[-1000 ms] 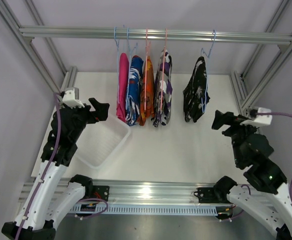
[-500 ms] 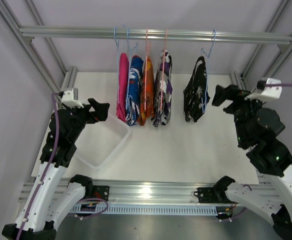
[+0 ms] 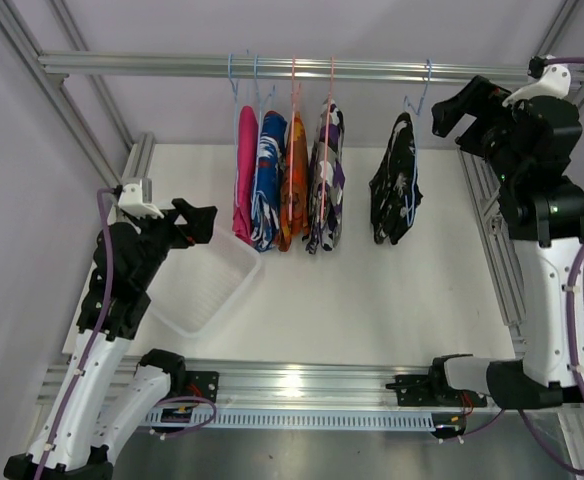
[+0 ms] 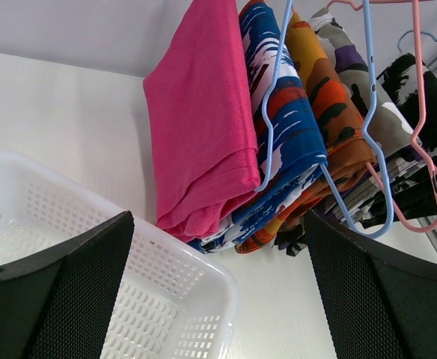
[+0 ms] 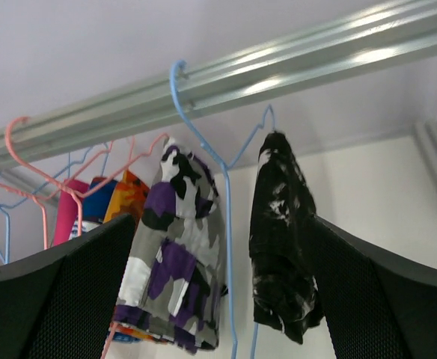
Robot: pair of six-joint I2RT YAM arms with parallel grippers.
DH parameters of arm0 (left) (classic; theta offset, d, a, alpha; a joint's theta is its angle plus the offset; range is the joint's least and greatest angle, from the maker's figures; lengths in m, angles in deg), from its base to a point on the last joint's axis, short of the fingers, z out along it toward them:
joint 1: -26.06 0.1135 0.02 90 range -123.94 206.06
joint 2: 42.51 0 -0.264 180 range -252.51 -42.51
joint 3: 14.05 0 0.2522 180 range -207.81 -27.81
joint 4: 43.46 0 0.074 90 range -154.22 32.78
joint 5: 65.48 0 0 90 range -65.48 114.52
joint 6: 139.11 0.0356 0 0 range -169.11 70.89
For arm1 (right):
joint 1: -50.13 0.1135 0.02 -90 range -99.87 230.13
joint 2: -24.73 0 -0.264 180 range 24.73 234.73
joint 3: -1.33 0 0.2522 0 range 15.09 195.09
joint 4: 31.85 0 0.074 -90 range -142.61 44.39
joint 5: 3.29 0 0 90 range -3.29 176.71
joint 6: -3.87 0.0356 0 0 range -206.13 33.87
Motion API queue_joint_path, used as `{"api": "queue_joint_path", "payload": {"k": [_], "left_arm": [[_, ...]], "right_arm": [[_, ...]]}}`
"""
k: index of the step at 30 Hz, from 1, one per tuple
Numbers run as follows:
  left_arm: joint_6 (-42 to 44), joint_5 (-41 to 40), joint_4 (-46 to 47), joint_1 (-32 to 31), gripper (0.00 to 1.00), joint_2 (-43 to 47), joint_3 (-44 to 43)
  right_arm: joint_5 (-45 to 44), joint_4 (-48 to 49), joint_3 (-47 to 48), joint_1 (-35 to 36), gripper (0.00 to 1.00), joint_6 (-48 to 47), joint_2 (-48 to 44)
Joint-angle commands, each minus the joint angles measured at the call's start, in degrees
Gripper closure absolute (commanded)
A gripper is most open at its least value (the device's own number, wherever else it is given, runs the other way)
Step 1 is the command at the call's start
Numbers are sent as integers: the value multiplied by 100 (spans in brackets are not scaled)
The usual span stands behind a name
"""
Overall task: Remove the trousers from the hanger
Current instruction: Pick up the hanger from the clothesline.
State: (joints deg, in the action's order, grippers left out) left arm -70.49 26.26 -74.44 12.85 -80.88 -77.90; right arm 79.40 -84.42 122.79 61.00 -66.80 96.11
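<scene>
Five trousers hang folded on wire hangers from the rail (image 3: 172, 66): pink trousers (image 3: 245, 175), blue-white-red patterned trousers (image 3: 268, 180), orange trousers (image 3: 295, 180), purple-white patterned trousers (image 3: 327, 185) and, apart to the right, black speckled trousers (image 3: 394, 180) on a blue hanger (image 3: 417, 100). My right gripper (image 3: 459, 108) is open, raised near the rail just right of the black pair. Its wrist view shows the black trousers (image 5: 282, 232) and the blue hanger (image 5: 222, 194) ahead of the open fingers. My left gripper (image 3: 200, 222) is open, left of the pink trousers (image 4: 200, 127).
A white perforated basket (image 3: 207, 285) lies on the table below the left gripper, its corner under the pink and blue pairs. Aluminium frame posts (image 3: 517, 170) stand along both sides. Pink hangers (image 5: 46, 172) crowd the left group of garments.
My right arm has risen from table height up to the rail's right end, beside the black trousers' hanger. The left arm has hardly moved. Both grippers stay open.
</scene>
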Motion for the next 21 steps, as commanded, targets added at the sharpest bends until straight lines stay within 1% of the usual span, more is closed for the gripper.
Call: {"api": "queue_joint_path", "payload": {"k": [1, 2, 4, 5, 7, 8, 11, 16, 21], "left_arm": [[65, 46, 192, 64, 1, 49, -89], [64, 63, 192, 64, 1, 40, -98], [56, 90, 209, 64, 1, 31, -98], [47, 99, 210, 64, 1, 23, -63], [47, 116, 209, 64, 1, 14, -72], [47, 116, 210, 64, 0, 14, -63], [56, 99, 209, 64, 1, 14, -115], [47, 169, 236, 64, 1, -4, -45], [21, 292, 262, 56, 1, -21, -36]], "right_arm": [[1810, -593, 243, -559, 1, 580, 359], [2204, -523, 156, -647, 0, 641, 464], [2619, -365, 6, -901, 0, 860, 561], [3038, -103, -212, -955, 0, 940, 597], [3480, 205, -459, -1026, 0, 1168, 623], [3848, 485, -556, -1200, 0, 1230, 658], [4376, 961, -890, -1307, 1, 1432, 729], [4870, 1647, -1522, -1448, 0, 1705, 755], [5476, 2684, -2138, -1509, 1, 2231, 869]]}}
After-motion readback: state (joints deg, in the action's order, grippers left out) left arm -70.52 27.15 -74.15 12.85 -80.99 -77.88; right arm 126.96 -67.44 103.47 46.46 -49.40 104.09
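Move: The light-blue hanger with the black-and-white trousers has its middle about 6 cm ahead of the open right hand, 5 cm to its left and some 9 cm below. The trousers' middle is roughly 3 cm ahead, 6 cm left and 21 cm below; the camouflage trousers hang about 14 cm farther left of them. The rod crosses some 6 cm straight ahead, about 3 cm higher. From the left hand the hanger is about 13 cm ahead, 41 cm right and 10 cm higher. The right hand sinks about 11 cm from near the rod's height while also reaching some 5 cm forward and 5 cm left towards the blue hanger, the forward part mostly early and the leftward part later. On the way the wrist turns about 30 degrees counter-clockwise, dips its fingertips and rolls its left side up some 20 degrees, bringing the hanger's near wire into line between the still wide-open fingers, with no grip on it yet. ##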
